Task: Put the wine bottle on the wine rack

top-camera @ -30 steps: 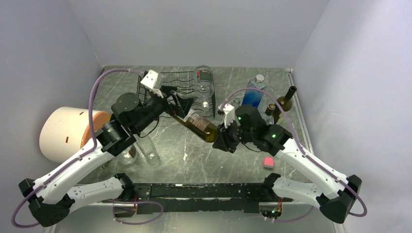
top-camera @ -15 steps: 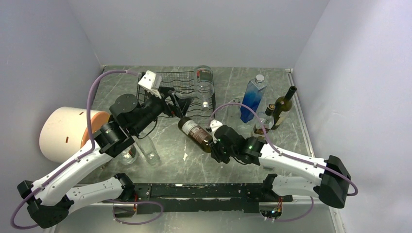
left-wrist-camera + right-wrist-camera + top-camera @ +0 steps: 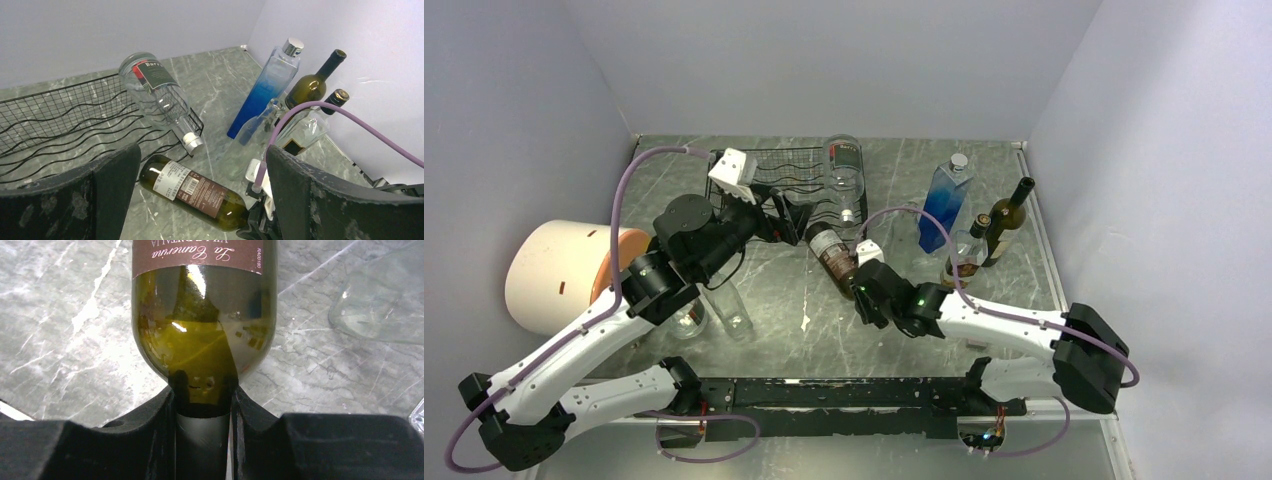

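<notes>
The wine bottle [image 3: 831, 257] is dark green with a brown and white label and lies nearly flat, low over the marble table. Its base points at the front edge of the black wire wine rack [image 3: 786, 180]. My right gripper [image 3: 864, 291] is shut on its neck; the right wrist view shows both fingers [image 3: 161, 412] clamped around the neck below the bottle's shoulder [image 3: 202, 340]. My left gripper [image 3: 790, 214] hangs open over the rack's front, holding nothing. In the left wrist view the wine bottle [image 3: 200, 190] lies between its spread fingers [image 3: 116, 182], beside the rack [image 3: 75, 120].
A clear bottle [image 3: 846, 176] with a dark label lies on the rack's right end. A blue bottle [image 3: 946, 203], an upright green bottle [image 3: 1007, 215] and a clear flask [image 3: 967, 256] stand at the right. A white cylinder [image 3: 549, 275] sits left; empty glass bottles [image 3: 729, 310] lie by the left arm.
The right arm has come down low over the table, turning the wine bottle so its base points at the rack. The left gripper stays open, shifted slightly back.
</notes>
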`<state>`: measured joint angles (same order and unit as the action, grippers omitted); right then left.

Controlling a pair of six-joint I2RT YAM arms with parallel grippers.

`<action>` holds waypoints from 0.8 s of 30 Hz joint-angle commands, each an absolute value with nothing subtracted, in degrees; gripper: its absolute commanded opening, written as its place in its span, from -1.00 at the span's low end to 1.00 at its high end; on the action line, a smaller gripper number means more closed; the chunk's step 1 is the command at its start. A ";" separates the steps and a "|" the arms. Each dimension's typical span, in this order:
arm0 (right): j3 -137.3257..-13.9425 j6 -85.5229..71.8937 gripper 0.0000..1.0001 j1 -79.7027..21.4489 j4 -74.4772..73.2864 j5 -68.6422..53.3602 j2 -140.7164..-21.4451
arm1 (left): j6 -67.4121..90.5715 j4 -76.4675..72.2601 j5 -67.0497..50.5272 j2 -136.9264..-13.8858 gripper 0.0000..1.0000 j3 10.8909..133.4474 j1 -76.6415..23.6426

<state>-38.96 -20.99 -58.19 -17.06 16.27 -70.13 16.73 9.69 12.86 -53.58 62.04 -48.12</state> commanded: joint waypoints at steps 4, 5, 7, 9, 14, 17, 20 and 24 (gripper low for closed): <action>-43.79 -23.85 -1.00 -57.33 -10.33 22.50 -72.95 | 15.56 10.20 15.21 -51.49 0.97 61.16 -48.26; -43.84 -24.37 -1.00 -57.04 -10.16 23.08 -73.19 | 15.42 10.39 15.44 -51.65 0.97 61.29 -48.30; -43.77 -25.12 -1.00 -56.23 -9.36 23.52 -73.56 | 15.23 10.85 15.69 -52.12 0.97 61.69 -48.32; -43.67 -26.09 -1.00 -55.48 -8.17 24.12 -74.01 | 15.04 11.25 15.57 -52.51 0.97 62.10 -48.27; -44.33 -28.16 -1.00 -53.48 -5.96 25.19 -76.50 | 14.73 11.91 15.27 -53.13 0.97 62.62 -48.29; -45.37 -28.70 -1.00 -52.86 -4.67 26.27 -78.62 | 14.55 12.48 15.45 -53.55 0.97 63.05 -48.26; -46.91 -29.45 -1.00 -52.42 -3.93 27.86 -80.84 | 14.33 13.20 15.45 -53.70 0.97 63.57 -48.32; -48.64 -29.47 -1.00 -51.76 -2.82 28.40 -83.00 | 14.33 13.82 15.82 -53.44 0.97 63.59 -48.30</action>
<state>-44.51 -28.32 -52.38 -11.31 23.70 -82.72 15.20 12.88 14.46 -53.74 61.56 -48.12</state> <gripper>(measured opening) 0.360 0.986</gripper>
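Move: The right gripper already holds the wine bottle by its neck. The wine rack's lower right slot lies about 24 cm ahead of this hand and 4 cm to its left, at about its height, with the clear bottle some 10 cm above the hand, 26 cm ahead and 4 cm left. The empty glass bottle stands 9 cm ahead and 9 cm right. From the left hand, the slot is roughly 18 cm ahead, 4 cm right and 30 cm below. Keep the right gripper shut on the wine bottle's neck and feed the bottle base-first into the rack's lower right slot, under the clear bottle's neck: push forward about 6 cm, sinking only slightly, while turning the hand some 15 degrees clockwise to line the bottle up. Let the open, empty left hand sink about 2 cm. ##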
